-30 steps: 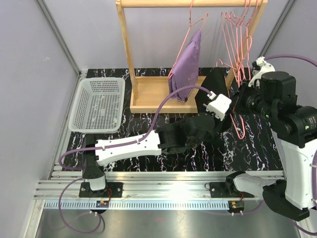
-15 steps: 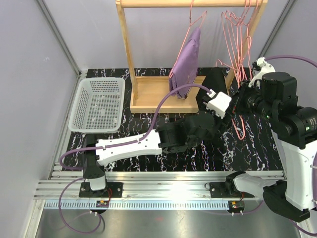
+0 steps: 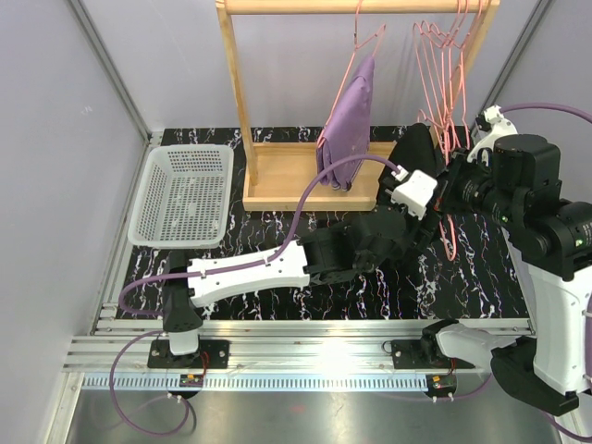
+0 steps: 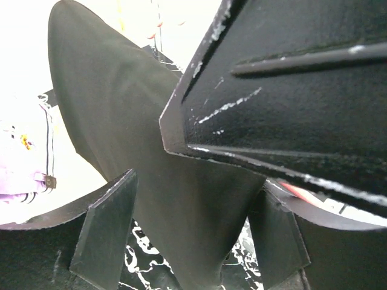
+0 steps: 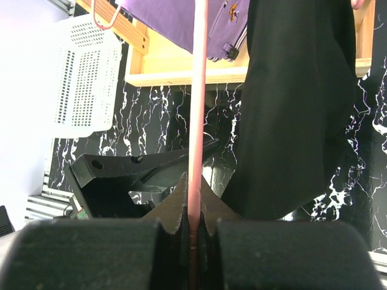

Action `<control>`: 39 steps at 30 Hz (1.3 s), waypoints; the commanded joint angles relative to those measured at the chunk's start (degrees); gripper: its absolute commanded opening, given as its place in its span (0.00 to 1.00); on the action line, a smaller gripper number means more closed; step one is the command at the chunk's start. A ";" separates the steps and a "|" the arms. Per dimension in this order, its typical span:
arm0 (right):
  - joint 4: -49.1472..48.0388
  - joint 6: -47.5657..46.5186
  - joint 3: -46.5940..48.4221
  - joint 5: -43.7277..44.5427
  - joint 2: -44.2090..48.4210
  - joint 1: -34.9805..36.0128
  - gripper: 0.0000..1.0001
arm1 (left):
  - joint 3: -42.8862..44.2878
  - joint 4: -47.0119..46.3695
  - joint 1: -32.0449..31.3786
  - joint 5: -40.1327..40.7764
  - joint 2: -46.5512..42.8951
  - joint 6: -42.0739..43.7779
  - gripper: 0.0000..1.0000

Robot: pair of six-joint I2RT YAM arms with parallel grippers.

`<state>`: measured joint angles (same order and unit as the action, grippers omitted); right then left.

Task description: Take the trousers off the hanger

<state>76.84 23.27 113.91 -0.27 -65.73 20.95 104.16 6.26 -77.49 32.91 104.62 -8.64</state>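
The black trousers (image 3: 418, 148) hang from a pink hanger (image 3: 450, 236) at the right of the rack. My right gripper (image 5: 193, 226) is shut on that hanger's wire (image 5: 197, 90), with the black trousers (image 5: 296, 109) draped just to its right. My left gripper (image 4: 196, 187) is open, and the black trousers (image 4: 121, 109) hang down between its fingers (image 4: 103, 235) with gaps on both sides. In the top view the left gripper (image 3: 430, 220) sits right below the right gripper (image 3: 453, 190). The lilac-purple trousers (image 3: 347, 116) hang on another pink hanger at the rack's middle.
The wooden rack (image 3: 236, 83) stands on its base board (image 3: 287, 180) at the back. Several empty pink hangers (image 3: 444, 55) hang at its right end. A white mesh basket (image 3: 185, 194) sits at the left on the black marbled table (image 3: 277, 231).
My left gripper's jaws have opened wide around the black trousers, and the left arm has edged to the right. The right gripper stays shut on the hanger.
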 commanded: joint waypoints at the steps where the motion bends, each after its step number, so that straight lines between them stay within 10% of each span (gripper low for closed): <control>1: -8.63 0.90 1.58 0.01 1.92 0.06 0.00 | 0.09 -6.00 0.15 -2.93 -0.64 -2.08 0.73; 9: -8.29 2.40 4.30 -1.83 2.01 -0.03 0.00 | -0.36 -8.28 0.24 -1.27 1.29 -1.20 0.59; 18: -8.02 1.96 3.60 -1.49 2.63 -0.03 0.00 | -0.54 -8.37 0.24 0.14 1.82 0.91 0.08; 39: -8.81 -5.16 -6.07 11.96 5.53 0.06 0.00 | -11.17 -6.45 -0.03 -9.00 -13.91 3.46 0.04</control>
<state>76.07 21.19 106.59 6.57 -61.17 20.99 92.88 2.76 -77.28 26.28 95.98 -5.80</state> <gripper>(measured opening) 0.049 0.097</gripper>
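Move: The black trousers already hang between the open left fingers; their middle is about 6 cm ahead of the left hand, 2 cm to its left and a touch lower. From the right hand, which has the pink hanger pinched, it lies some 6 cm ahead, 1 cm left and 8 cm down. The purple trousers hang roughly 26 cm ahead of the left hand and 13 cm to its left, the spare hangers about 27 cm ahead and 2 cm to its right. The left fingers close and pinch the black trousers, bunching the cloth between them while the hand eases about 1 cm right. It then draws the cloth some 3.5 cm left and 2 cm back, dipping briefly on the way. The right hand keeps its grip on the hanger, rises slightly, then pulls the other way, about 2.5 cm right and down, tilting a few degrees. ##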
